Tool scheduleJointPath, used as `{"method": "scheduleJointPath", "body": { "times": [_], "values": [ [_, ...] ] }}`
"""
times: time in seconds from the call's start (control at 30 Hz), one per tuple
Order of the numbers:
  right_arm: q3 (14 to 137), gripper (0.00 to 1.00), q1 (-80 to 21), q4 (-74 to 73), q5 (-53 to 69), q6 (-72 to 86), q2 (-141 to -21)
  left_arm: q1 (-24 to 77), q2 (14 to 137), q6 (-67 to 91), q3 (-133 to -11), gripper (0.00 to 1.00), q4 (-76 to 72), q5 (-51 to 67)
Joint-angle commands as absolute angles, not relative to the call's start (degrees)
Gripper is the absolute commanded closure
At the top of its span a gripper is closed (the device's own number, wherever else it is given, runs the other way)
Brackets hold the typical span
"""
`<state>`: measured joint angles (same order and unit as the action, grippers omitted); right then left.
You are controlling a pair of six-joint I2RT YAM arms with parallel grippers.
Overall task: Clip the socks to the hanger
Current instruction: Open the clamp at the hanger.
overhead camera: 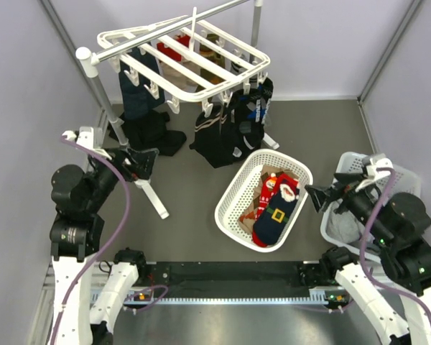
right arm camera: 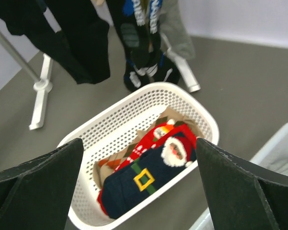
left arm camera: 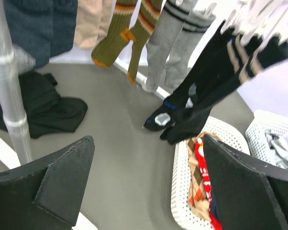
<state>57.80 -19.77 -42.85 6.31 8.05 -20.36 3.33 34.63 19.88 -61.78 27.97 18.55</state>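
The socks lie in a white mesh basket [overhead camera: 233,194]: a navy sock with a yellow buckle [overhead camera: 280,212] [right arm camera: 139,184] on top of a red one [overhead camera: 267,190] [right arm camera: 151,143]. The hanger [overhead camera: 194,61], a white barred rack with dangling clips [left arm camera: 259,19], hangs at the back, several dark, grey and olive socks clipped under it. My left gripper [overhead camera: 145,164] [left arm camera: 147,139] stands open and empty left of the basket, above the floor. To the basket's right, my right gripper [overhead camera: 317,195] [right arm camera: 139,141] is open and empty, looking down at the socks.
A second white basket [overhead camera: 348,169] [right arm camera: 278,143] with grey laundry stands at the right, by the right arm. The rack's grey pole [overhead camera: 104,93] and white foot [overhead camera: 154,198] rise beside the left gripper. Dark cloth [overhead camera: 158,136] lies on the floor under the rack.
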Motion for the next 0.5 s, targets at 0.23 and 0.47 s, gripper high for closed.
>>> {"method": "scheduleJointPath", "body": {
  "times": [0.23,0.47],
  "values": [
    [57.74,0.01,-20.65,-30.85,26.01,16.52,-34.97,3.43,44.11,22.23,-74.26,0.01,24.52,22.05],
    [56.43,0.01,-20.65,-25.93,26.02,17.58,-41.57,4.74,49.56,26.89,-79.45,0.01,20.21,26.11]
  ]
}}
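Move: The empty clip in the middle of the hanger's near edge lies from the left hand about 11 cm ahead, 6 cm right and 10 cm higher; the next clip is 4 cm farther out and 5 cm left of it, another 9 cm to its right, level. From the right hand the navy Santa sock in the basket lies roughly 13 cm ahead, 8 cm left and 22 cm below, the red sock some 4 cm beyond and 3 cm left of it. Up to the hanger's near-edge clips goes the left hand, open and touching nothing, rising about 6 cm while easing forward and, late on, slightly right. The open right hand sweeps some 8 cm left and 5 cm forward towards the socks in the basket, sinking a little as it swings counter-clockwise and tips down, about 15 degrees each. ##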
